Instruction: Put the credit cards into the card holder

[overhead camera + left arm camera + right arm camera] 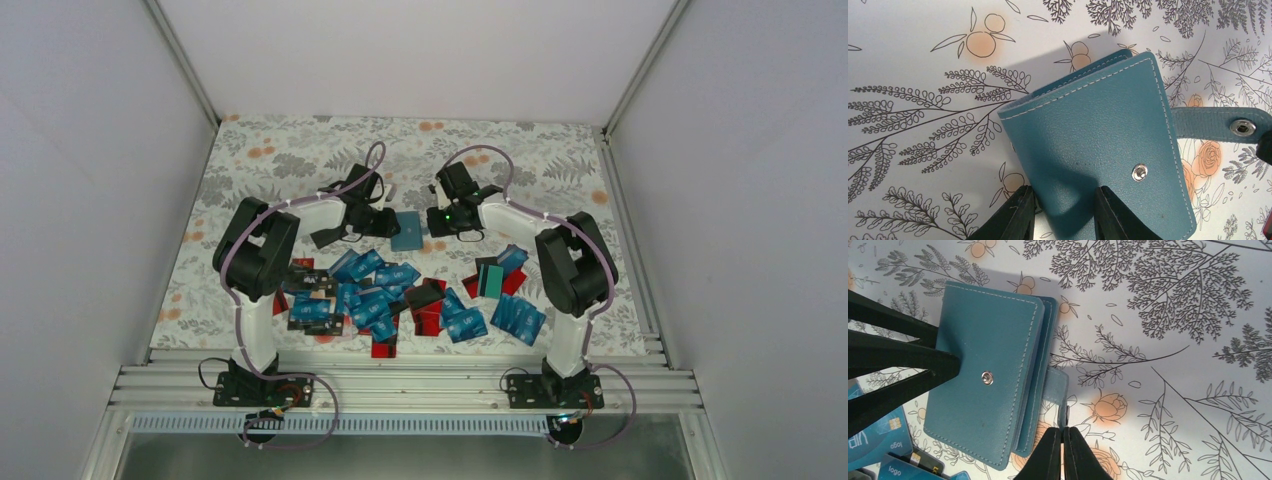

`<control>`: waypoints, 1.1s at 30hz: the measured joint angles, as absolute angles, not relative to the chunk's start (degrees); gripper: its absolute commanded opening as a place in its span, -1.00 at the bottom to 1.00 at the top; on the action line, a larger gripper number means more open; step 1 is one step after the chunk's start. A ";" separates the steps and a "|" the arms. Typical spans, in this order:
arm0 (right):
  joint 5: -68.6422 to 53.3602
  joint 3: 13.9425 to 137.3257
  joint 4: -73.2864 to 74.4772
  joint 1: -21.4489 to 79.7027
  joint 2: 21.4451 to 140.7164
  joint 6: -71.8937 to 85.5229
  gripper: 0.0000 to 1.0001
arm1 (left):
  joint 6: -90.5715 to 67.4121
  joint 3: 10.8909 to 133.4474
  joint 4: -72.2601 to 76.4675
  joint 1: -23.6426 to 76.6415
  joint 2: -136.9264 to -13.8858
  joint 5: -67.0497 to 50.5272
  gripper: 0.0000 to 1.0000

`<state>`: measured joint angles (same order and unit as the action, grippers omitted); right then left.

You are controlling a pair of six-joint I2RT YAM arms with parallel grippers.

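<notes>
The teal card holder (407, 230) lies folded on the floral cloth at mid-table, between both grippers. My left gripper (385, 222) (1063, 191) is part open around the holder's (1098, 130) folded edge, one finger on each side. My right gripper (432, 222) (1062, 430) is shut on the end of the holder's snap strap (1055, 385), which stands unfastened and away from the cover (983, 370). The stud (1139, 172) on the cover is bare. The credit cards (385, 295) lie heaped nearer the arm bases, mostly blue, some red and black; a few (873, 435) show in the right wrist view.
White walls close in the table on the left, right and far sides. An aluminium rail (400, 380) runs along the near edge by the arm bases. A teal-green card (490, 278) lies with red ones beside the right arm. Bare floral cloth (300, 150) lies beyond the holder.
</notes>
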<state>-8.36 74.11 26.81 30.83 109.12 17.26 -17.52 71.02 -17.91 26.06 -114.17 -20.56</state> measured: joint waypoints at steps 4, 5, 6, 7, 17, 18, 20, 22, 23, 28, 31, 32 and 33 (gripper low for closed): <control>-9.87 74.15 26.79 30.83 109.12 17.26 -0.91 | -17.52 71.02 -17.91 26.06 -114.17 -20.56 -0.41; -10.33 74.15 26.79 30.83 109.12 17.26 -0.92 | -17.52 71.02 -17.91 26.06 -114.17 -20.56 -0.41; -10.96 74.22 26.79 30.83 109.12 17.23 -0.91 | -17.52 71.02 -17.91 26.11 -114.17 -20.56 -0.41; -11.55 74.35 26.76 30.83 109.12 17.19 -0.91 | -17.52 71.02 -17.89 26.13 -114.17 -20.56 -0.41; -16.56 77.36 26.65 31.20 110.59 16.62 -0.92 | -17.54 71.05 -17.87 26.39 -114.17 -20.53 -0.42; -16.84 77.65 26.68 31.27 111.02 16.56 -0.91 | -17.54 71.05 -17.87 26.44 -114.17 -20.53 -0.42; -17.47 78.28 26.70 31.46 112.09 16.36 -0.91 | -17.54 71.05 -17.85 26.55 -114.17 -20.56 -0.42; -17.78 78.81 26.87 31.73 112.86 16.23 -0.92 | -17.54 71.05 -17.82 26.59 -114.24 -20.56 -0.42; -17.87 79.09 26.92 31.88 113.14 16.21 -0.92 | -17.54 71.05 -17.78 26.59 -114.28 -20.58 -0.42; -18.24 80.95 27.57 32.64 114.41 15.94 -0.91 | -17.54 71.05 -17.69 26.59 -114.39 -20.67 -0.42; -18.31 82.06 28.03 32.88 115.74 15.81 -0.92 | -17.54 71.05 -17.63 26.59 -114.39 -20.80 -0.42; -18.35 82.39 28.16 32.99 116.22 15.79 -0.92 | -17.54 71.05 -17.63 26.59 -114.41 -20.80 -0.42; -18.39 82.65 28.34 33.08 116.62 15.77 -0.92 | -17.54 71.05 -17.61 26.59 -114.41 -20.82 -0.42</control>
<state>-18.39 82.65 28.34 33.08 116.62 15.77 -17.54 71.05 -17.61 26.59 -114.41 -20.82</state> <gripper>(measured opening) 0.044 0.289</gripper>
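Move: Just short of the card holder's right side, the right hand already pinches the end of its snap strap; the stud on the cover lies about 6 cm to its left, level fore and aft and some 3 cm lower, with the holder's middle 1 cm farther left. A loose blue card lies about 11 cm back and 8 cm left, black cards 16 cm back and 2 cm left. The stud lies some 4 cm to the right of the left hand, which already holds the holder by its left part. Carrying the pinched strap end leftward about 5.5 cm, the right hand arcs over the card holder's right edge towards the stud, rising some 1.5 cm at first, then sinking about 2 cm while turning slightly counter-clockwise; its fingers stay shut. The left fingers keep holding the card holder's left part, creeping only half a centimetre right. ##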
